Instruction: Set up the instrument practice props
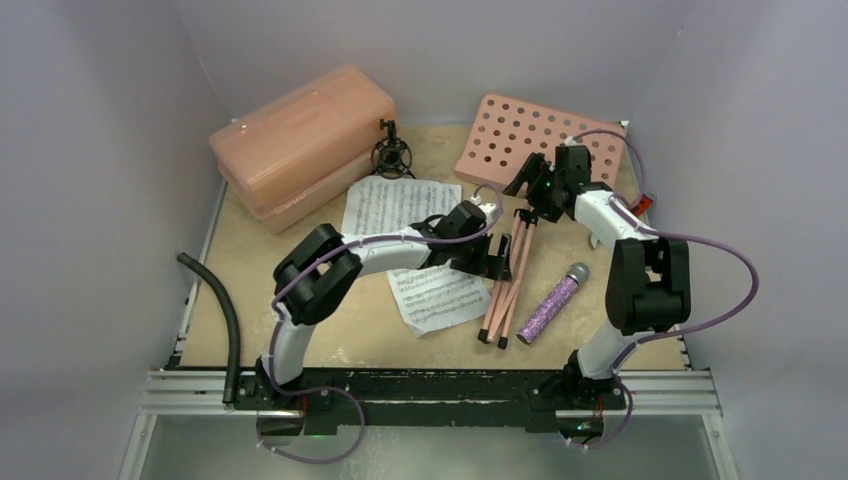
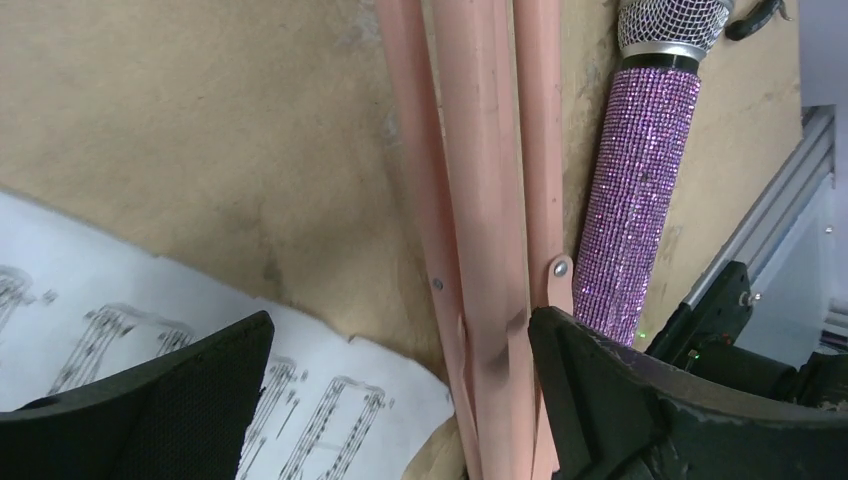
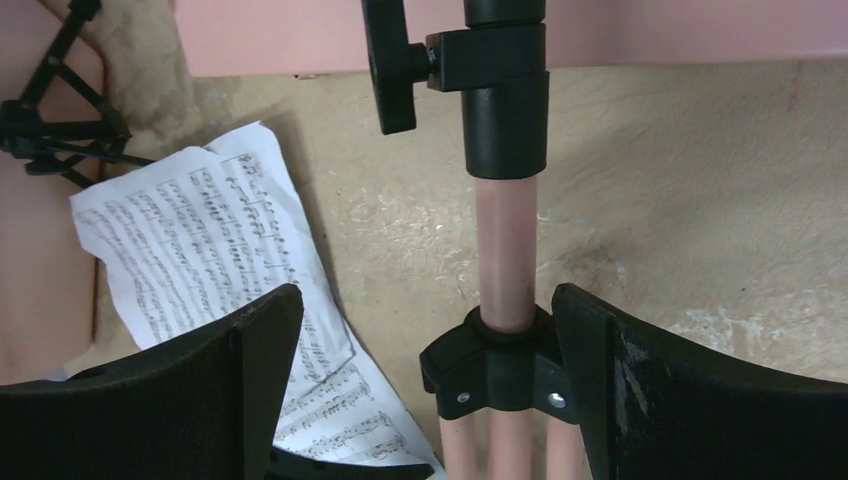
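The pink music stand lies flat, its perforated desk (image 1: pixel 540 140) at the back right and its folded legs (image 1: pixel 505 290) pointing toward me. My left gripper (image 1: pixel 497 255) is open over the legs (image 2: pixel 490 200), which run just inside its right finger (image 2: pixel 620 400). My right gripper (image 1: pixel 530 195) is open around the stand's pole (image 3: pixel 505 250) and black leg hub (image 3: pixel 500 370). One sheet-music page (image 1: pixel 400 205) lies behind my left arm, another (image 1: pixel 440 298) under it. The glittery purple microphone (image 1: pixel 555 300) lies right of the legs. The black mini tripod (image 1: pixel 392 155) stands by the case.
A big pink plastic case (image 1: pixel 300 140) fills the back left. A black hose (image 1: pixel 225 310) curves along the left edge. A small red item (image 1: pixel 645 203) sits at the right wall. Grey walls enclose the table, with an aluminium rail (image 1: pixel 430 390) in front.
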{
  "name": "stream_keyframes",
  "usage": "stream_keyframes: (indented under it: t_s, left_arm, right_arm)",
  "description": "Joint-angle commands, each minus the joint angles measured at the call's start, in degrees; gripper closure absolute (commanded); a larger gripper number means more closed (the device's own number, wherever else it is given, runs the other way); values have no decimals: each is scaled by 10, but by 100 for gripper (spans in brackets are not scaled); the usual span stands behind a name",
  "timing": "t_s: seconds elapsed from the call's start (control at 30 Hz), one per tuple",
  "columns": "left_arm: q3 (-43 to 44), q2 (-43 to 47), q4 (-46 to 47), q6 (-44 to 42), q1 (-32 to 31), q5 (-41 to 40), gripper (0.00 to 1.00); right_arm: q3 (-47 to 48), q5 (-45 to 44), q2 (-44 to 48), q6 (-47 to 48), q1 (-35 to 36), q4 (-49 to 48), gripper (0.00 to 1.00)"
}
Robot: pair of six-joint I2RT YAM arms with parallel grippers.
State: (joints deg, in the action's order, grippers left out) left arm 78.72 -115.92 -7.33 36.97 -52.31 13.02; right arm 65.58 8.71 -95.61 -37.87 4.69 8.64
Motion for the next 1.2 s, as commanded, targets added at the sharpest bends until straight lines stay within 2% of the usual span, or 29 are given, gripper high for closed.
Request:
stream_keyframes:
  t_s: [0.0, 0.2, 0.37, 0.5, 0.63, 0.93, 1.07, 1.1, 1.13, 1.17]
  left_arm:
    - [45, -39, 105, 48, -3, 83, 4]
    - [63, -73, 135, 65, -6, 104, 19]
    - [82, -99, 132, 71, -6, 115, 41]
    - [85, -97, 119, 68, -6, 107, 55]
    - [84, -92, 117, 67, -6, 111, 66]
    - [67, -76, 115, 65, -6, 108, 90]
    - [67, -75, 115, 68, -5, 116, 97]
    - [70, -76, 115, 67, -5, 119, 98]
    - [71, -76, 115, 68, -5, 119, 98]
    - [73, -75, 115, 67, -5, 119, 98]
  right_arm:
    - [35, -10, -5, 35, -6, 38, 3]
    - [73, -17, -42, 87, -6, 70, 8]
    - [90, -17, -67, 107, -6, 68, 15]
    - [103, -24, -81, 116, -7, 66, 27]
    - [106, -5, -87, 121, -7, 51, 45]
    - [105, -11, -96, 111, -8, 25, 49]
    - [115, -20, -109, 109, -7, 20, 56]
    - [121, -21, -116, 109, -7, 25, 60]
    - [126, -20, -120, 109, -7, 26, 70]
    - [128, -20, -123, 109, -7, 27, 85]
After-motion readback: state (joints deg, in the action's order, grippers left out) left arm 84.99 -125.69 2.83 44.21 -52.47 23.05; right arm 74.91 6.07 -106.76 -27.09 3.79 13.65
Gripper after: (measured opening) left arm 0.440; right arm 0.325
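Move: The left hand, fingers open, has the bundled legs of the pink tripod some 5 cm to its right, level fore and aft and a couple of centimetres lower; the lower music sheet lies 11 cm left and 5 cm back, the glittery microphone 13 cm right and 8 cm back. From the right hand, the tripod's pole is about 3 cm ahead, 2 cm right and 4 cm down; its leg hub is 2 cm back, straight below, and the perforated panel 11 cm ahead, 4 cm right. Pinching the tripod's legs between its fingers, the left hand gets there by sliding about 5 cm right, nearly level, tilting roughly 10 degrees flatter; its fingers close about halfway, then hold still with rising effort. The right hand sinks some 4 cm while easing forward and a little right past the leg hub, rolls its left side down about 10 degrees, and closes around the pole. ##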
